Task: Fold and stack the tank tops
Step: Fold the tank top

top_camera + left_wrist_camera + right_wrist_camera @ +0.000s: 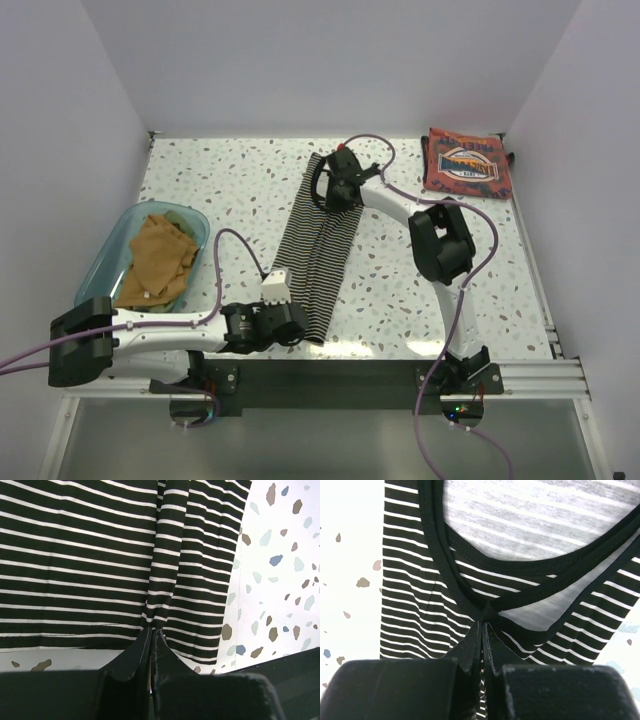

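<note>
The black-and-white striped tank top (pixel 320 250) lies as a long narrow strip down the middle of the table, folded lengthwise. My left gripper (pixel 300 325) is at its near hem. In the left wrist view the left gripper (pixel 151 629) is shut on a pinch of the striped cloth (pixel 90 555). My right gripper (pixel 335 195) is at the far end. In the right wrist view the right gripper (pixel 484 622) is shut on the dark trim where the straps of the striped top (pixel 420 595) meet. A rust-red tank top (pixel 466 163) lies folded at the far right. Mustard-orange tank tops (pixel 160 255) sit crumpled in the bin.
A translucent teal bin (pixel 110 262) stands at the left, beside the left arm. The speckled table (pixel 230 190) is walled in white on three sides. A dark rail (pixel 350 375) runs along the near edge by the arm bases.
</note>
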Controlling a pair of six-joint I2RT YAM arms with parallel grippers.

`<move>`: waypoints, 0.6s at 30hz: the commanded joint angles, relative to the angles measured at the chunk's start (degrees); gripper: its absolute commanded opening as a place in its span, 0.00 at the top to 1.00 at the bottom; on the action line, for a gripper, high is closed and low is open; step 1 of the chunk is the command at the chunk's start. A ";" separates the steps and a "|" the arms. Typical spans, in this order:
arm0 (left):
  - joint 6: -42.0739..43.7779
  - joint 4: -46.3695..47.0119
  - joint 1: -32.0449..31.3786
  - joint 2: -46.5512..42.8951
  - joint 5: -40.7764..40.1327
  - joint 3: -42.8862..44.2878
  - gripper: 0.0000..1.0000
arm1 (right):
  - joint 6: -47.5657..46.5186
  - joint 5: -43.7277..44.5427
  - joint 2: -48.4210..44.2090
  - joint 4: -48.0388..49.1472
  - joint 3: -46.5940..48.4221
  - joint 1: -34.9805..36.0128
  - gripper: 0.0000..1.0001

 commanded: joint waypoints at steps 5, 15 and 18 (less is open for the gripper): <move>-1.96 -4.28 0.11 -1.26 -1.85 1.36 0.86 | 0.24 0.63 0.64 3.80 3.53 -0.07 0.98; -1.96 -10.42 0.37 -4.60 -5.11 6.09 0.57 | -1.25 -1.83 -1.90 6.00 2.31 -0.07 0.61; -0.30 -10.88 0.63 -5.83 -6.16 8.11 0.56 | -1.69 -1.66 -2.78 5.65 2.65 -0.07 0.54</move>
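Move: The left fingers are shut on the near hem of the striped tank top, just above the table; the tank top's middle lies about 23 cm ahead and 3 cm right of the left hand, with the laundry bin some 33 cm left and 20 cm ahead. The right fingers are shut on the neckline, with that middle about 11 cm back and 2 cm left; the folded red tank top is some 30 cm right and 12 cm ahead of the right hand. Let go of the striped tank top at both ends: open each gripper to a little under half. Ease the left hand about 1.5 cm to its left as its fingers part from the hem, then lift it some 3 cm. Let the right hand drift only 1 to 1.5 cm left and forward, rising about 1 cm, its spreading fingers staying close over the neckline. ##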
